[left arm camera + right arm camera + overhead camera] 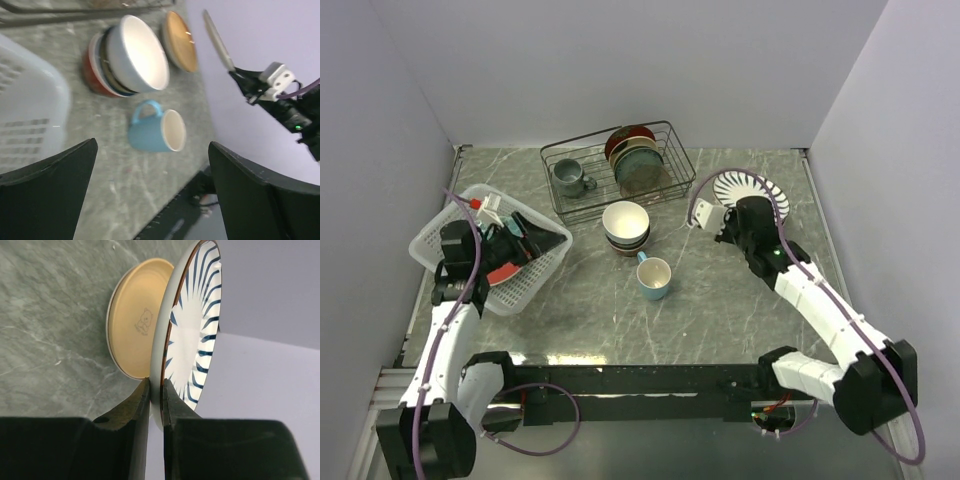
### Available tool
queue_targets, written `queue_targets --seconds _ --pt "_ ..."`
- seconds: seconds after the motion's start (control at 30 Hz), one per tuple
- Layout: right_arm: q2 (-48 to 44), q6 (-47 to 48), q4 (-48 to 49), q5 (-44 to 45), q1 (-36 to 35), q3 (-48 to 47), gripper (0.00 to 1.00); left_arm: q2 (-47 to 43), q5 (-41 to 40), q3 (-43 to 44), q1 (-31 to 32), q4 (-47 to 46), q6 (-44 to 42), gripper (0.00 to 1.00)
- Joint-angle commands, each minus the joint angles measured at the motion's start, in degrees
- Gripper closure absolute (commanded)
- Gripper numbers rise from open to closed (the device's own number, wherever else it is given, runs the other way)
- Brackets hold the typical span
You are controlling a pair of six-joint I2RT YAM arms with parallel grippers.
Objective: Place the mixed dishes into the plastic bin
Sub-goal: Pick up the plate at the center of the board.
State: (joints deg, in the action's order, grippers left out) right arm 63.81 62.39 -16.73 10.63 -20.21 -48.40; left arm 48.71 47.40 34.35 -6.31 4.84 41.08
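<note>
My right gripper (156, 387) is shut on the rim of the white plate with dark radial stripes (195, 330), held tilted on edge above the tan plate (137, 322) lying on the table. From above, that striped plate (752, 190) is at the back right, with the right gripper (732, 218) at its near rim. The plastic bin (428, 243) stands at the left with a red-rimmed plate (505, 272) inside. Over it, my left gripper (545, 238) is open and holds nothing. Stacked bowls (626, 226) and a light blue mug (654, 278) sit mid-table.
A black wire rack (665, 135) at the back holds a grey mug (568, 178) and upright plates (635, 155). Walls close in the table on the left, back and right. The left wrist view shows the bin's wall (25, 110), the bowls (135, 55) and the mug (157, 131).
</note>
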Motion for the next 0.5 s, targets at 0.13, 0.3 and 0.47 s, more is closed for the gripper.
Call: queue_targets --seconds 0.13,0.3,0.47 --pt "-10.45 6.24 -3.21 2.73 -7.11 -1.61 1.0 0.59 -1.77 -0.51 13.14 -19.78 21.12 0.01" --pt "-15.2 7.74 -8.22 3.52 -10.29 -2.49 1.0 4.46 -13.09 3.35 21.93 -17.85 25.97 0.01" --pt "-20.55 10.64 -10.16 3.52 -14.67 -1.96 1.0 10.07 -21.19 8.0 32.48 -16.97 30.19 0.01"
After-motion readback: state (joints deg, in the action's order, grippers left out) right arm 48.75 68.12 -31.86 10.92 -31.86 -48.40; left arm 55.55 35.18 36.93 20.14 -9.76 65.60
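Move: The striped plate already in the right hand's grip has its middle about 48 cm to the left hand's right, 16 ahead and 6 below; from that left hand the bowl stack lies 17 cm right and 11 ahead, the blue mug 24 right and 3 nearer, both some 17 below. From the right hand, the open left gripper is roughly 46 cm left, 9 back and about level; the tan plate lies 12 ahead, 6 right, 18 below. Already clear of the board, the right hand keeps its pinch on the striped plate's near rim and draws it back about 7 cm, with some 3 cm each of leftward travel and rise, swinging counter-clockwise about 15 degrees so the plate comes round towards the left gripper. Meanwhile the left hand, fingers still wide open, sweeps about 11 cm right away from the bin towards the held plate, climbing 4 cm as it rolls right side up by about 15 degrees and turns a little clockwise. ##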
